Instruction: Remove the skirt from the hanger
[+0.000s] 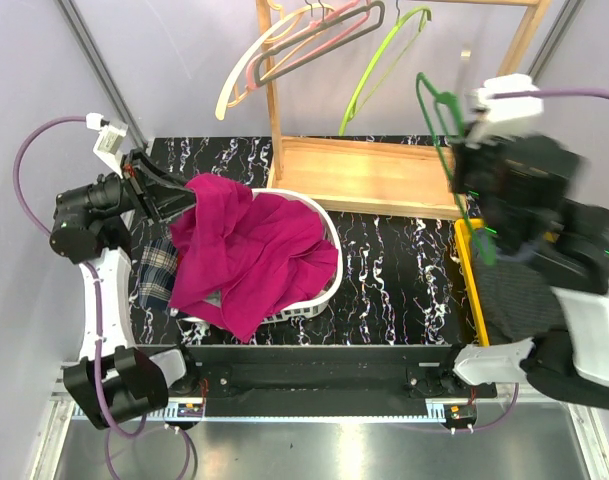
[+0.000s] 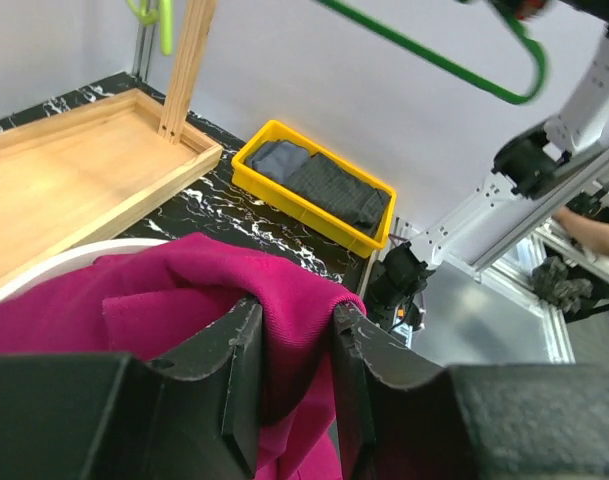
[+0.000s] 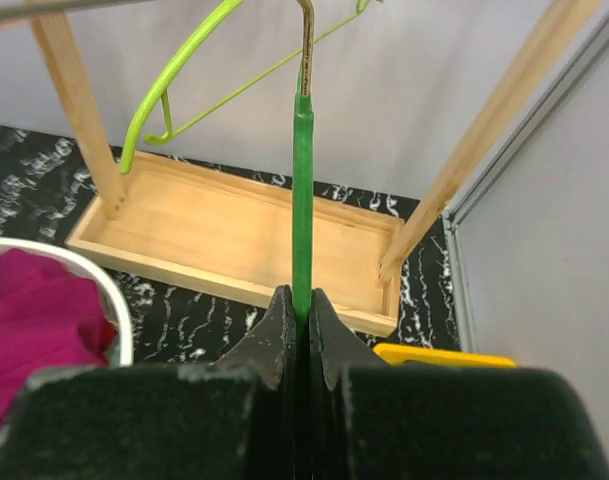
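Note:
The magenta skirt [image 1: 249,255] lies heaped over a white laundry basket [image 1: 330,285], free of the hanger. My left gripper [image 1: 174,205] is at the skirt's left edge. In the left wrist view a fold of the skirt [image 2: 184,300] lies between the left gripper's [image 2: 296,320] parted fingers, so it is open. The dark green hanger [image 1: 439,110] hangs bare in the air at the right. My right gripper [image 1: 464,180] is shut on it. In the right wrist view the hanger's stem [image 3: 301,200] rises straight out of the right gripper's [image 3: 297,305] pinched jaws.
A wooden rack with a tray base [image 1: 364,175] stands at the back, with pink and cream hangers [image 1: 284,50] and a lime hanger [image 1: 384,60] on its rail. A yellow bin [image 1: 466,270] of dark clothes sits at the right. A plaid cloth [image 1: 154,270] lies left of the basket.

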Robot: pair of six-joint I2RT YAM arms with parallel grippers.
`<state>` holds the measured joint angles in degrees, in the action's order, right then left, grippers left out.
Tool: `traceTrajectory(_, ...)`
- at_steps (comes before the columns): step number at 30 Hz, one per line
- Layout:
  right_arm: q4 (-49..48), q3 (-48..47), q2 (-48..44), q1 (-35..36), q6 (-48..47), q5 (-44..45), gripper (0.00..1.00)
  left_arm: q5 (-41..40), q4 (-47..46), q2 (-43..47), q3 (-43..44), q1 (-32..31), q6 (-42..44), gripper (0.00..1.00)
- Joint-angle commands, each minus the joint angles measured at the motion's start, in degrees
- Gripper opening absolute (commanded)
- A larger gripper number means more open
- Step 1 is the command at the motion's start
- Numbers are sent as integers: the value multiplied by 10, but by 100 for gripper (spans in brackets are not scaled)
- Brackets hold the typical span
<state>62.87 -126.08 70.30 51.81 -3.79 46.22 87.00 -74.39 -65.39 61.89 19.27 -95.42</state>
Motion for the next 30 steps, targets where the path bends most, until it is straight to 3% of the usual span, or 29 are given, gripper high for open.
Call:
traceTrajectory(1,-129,15,30,-62,-64,19,0,66,-210,-18,-26,-4,3,34)
traceTrajectory(2,-155,25,34,-85,-62,-2,0,70,-210,-21,-33,-5,5,41)
traceTrajectory(4,-186,44,41,-143,-63,-51,0,85,-210,-28,-59,-25,11,72)
traceTrajectory(5,-221,68,44,-160,-65,-61,0,91,-211,-30,-66,-38,16,98)
traceTrajectory(8,-250,80,61,-232,-50,-110,0,86,-211,-29,-55,-62,48,99)
traceTrajectory(13,-263,70,86,-311,-9,-186,0,32,-211,-66,84,8,47,99)
traceTrajectory(16,-275,56,93,-314,4,-217,0,-16,-209,-122,249,46,33,99)
traceTrajectory(17,-279,47,96,-315,8,-225,0,-24,-205,-149,347,47,46,99)
traceTrajectory(19,-278,37,101,-315,13,-242,0,-70,-79,-162,412,49,125,99)
traceTrajectory(20,-278,35,103,-315,13,-250,0,-91,29,-144,424,51,343,99)
traceTrajectory(21,-279,33,108,-315,13,-260,0,-129,398,-125,463,51,530,99)
traceTrajectory(22,-278,32,111,-315,14,-277,0,-333,662,-111,516,35,748,99)
traceTrajectory(23,-276,27,114,-316,16,-284,0,-428,838,-113,546,-56,1030,99)
traceTrajectory(25,-275,18,127,-318,20,-292,0,-594,814,-121,550,-86,1047,99)
traceTrajectory(28,-275,-1,153,-329,25,-302,0,-636,904,-178,634,-89,1004,99)
traceTrajectory(30,-275,-13,174,-343,31,-316,0,-632,945,-186,627,-89,1000,99)
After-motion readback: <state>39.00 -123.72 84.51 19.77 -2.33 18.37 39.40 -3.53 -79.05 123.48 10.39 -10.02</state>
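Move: The magenta skirt's heap lies about 7 cm to the left hand's right, level with it fore and aft and some 20 below; one corner is still in those fingers. The laundry basket is about 8 cm right and 27 below, the plaid garment some 13 left, 3 back. The rod is straight ahead of the right hand, roughly 25 cm out and 12 up; the light-green hanger is about 18 ahead, 10 left, the pink and grey hangers 20 ahead, 20 left. The skirt's last held corner is lowered about 4 cm over the basket and let go as the left fingers open wide; that hand then climbs away some 30 cm, drifting forward and turning its fingers up and forward. Meanwhile the right hand keeps its pinch on the dark-green hanger and carries it about 15 cm forward towards the rod, swaying right and then back left. ##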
